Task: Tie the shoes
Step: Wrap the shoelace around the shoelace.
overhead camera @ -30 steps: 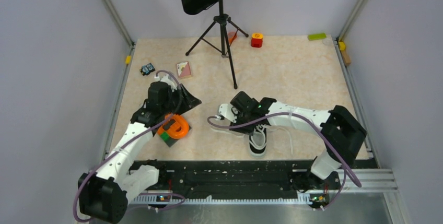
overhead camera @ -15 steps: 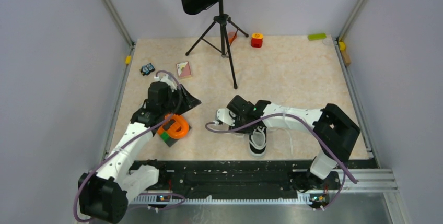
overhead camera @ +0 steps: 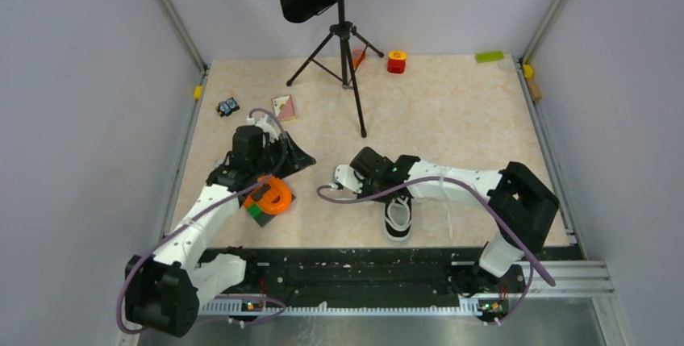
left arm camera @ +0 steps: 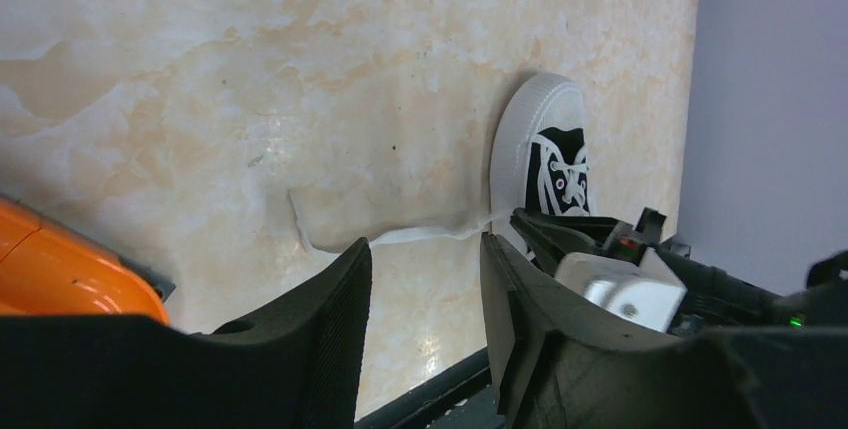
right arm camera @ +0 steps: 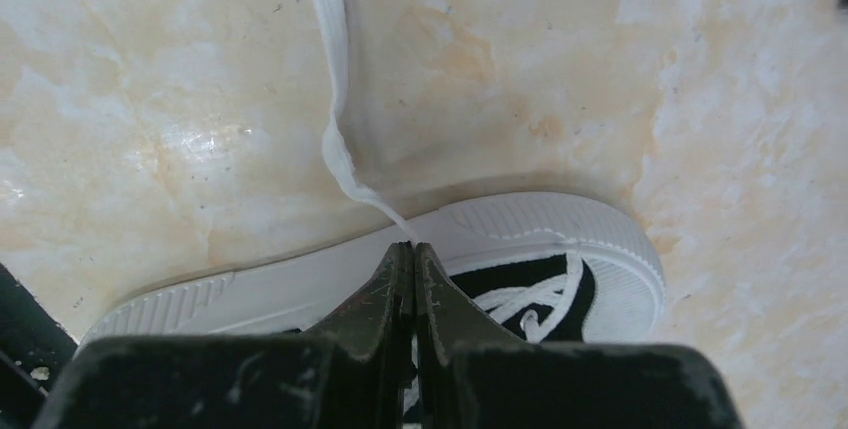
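Observation:
The shoe [overhead camera: 398, 217] is a black canvas sneaker with a white sole, lying near the front rail with its toe toward the back. It also shows in the left wrist view [left arm camera: 556, 154] and the right wrist view [right arm camera: 560, 249]. One white lace [right arm camera: 336, 99] trails off its left side across the table, where the left wrist camera sees it too [left arm camera: 420, 234]. My right gripper [right arm camera: 411, 247] [overhead camera: 377, 194] hangs over the shoe's left edge, shut on that lace at its tips. Left of the shoe, my left gripper [left arm camera: 425, 279] [overhead camera: 294, 156] stands open above the table, holding nothing.
An orange ring-shaped object [overhead camera: 270, 194] on a green block lies under the left arm. A music stand tripod [overhead camera: 345, 47] stands at the back centre. A card [overhead camera: 283, 107], a small dark toy [overhead camera: 228, 106], a red toy [overhead camera: 396, 61] and a green piece [overhead camera: 489, 56] lie further back.
The right gripper's jaws have closed on the lace after sinking slightly toward the shoe's left side. The left arm has shifted only a little, its jaws unchanged.

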{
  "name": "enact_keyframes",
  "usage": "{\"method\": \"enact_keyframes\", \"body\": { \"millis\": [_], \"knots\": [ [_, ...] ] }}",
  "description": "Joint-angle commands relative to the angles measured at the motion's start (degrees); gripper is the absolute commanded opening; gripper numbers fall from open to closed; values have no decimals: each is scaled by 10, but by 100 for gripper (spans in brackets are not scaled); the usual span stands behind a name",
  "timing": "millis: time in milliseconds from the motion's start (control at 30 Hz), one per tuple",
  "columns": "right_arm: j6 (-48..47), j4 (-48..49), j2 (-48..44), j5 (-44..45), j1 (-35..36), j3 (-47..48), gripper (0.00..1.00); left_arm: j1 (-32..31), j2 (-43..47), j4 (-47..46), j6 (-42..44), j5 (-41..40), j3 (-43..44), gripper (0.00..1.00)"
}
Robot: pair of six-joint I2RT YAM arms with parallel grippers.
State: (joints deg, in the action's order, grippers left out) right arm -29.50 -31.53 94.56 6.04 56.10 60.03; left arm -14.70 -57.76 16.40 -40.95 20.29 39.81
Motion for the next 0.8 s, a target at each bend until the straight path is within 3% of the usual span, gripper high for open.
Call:
{"method": "enact_keyframes", "body": {
  "millis": [0,133,433,767],
  "knots": [
    [44,24,-74,6,3,1,0,-4,-46,-54,19,69,-6,47],
    [81,35,-118,2,3,-9,0,-29,-89,-98,20,97,-2,47],
    [136,48,-178,-12,-15,-32,0,-151,-198,-179,42,90,58,47],
    [232,96,-244,-78,-82,-90,0,-204,-258,-247,75,107,71,47]
  ]
}}
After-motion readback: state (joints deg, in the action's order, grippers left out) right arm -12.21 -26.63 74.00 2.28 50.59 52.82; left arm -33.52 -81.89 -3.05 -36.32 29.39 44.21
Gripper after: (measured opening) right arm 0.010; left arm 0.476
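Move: The left hand, half open, has the shoelace pinched in the right fingers some 21 cm to its right, 5 cm back and 12 cm below. The tail of that shoelace lies about 12 cm right, 7 cm back and 15 cm below the left hand. From the right hand, the shoe's middle lies roughly 4 cm right, about level in forward reach and height; the tail's middle is 9 cm left, 1 cm back and 3 cm lower. Keeping its pinch on the shoelace beside the shoe, the right hand draws it up about 7 cm, then edges slightly right while rolling its left side upward and turning clockwise. Meanwhile the left hand sweeps some 13 cm right towards the held shoelace, sinking 4 cm early on and turning about 30 degrees clockwise, fingers staying half open. ##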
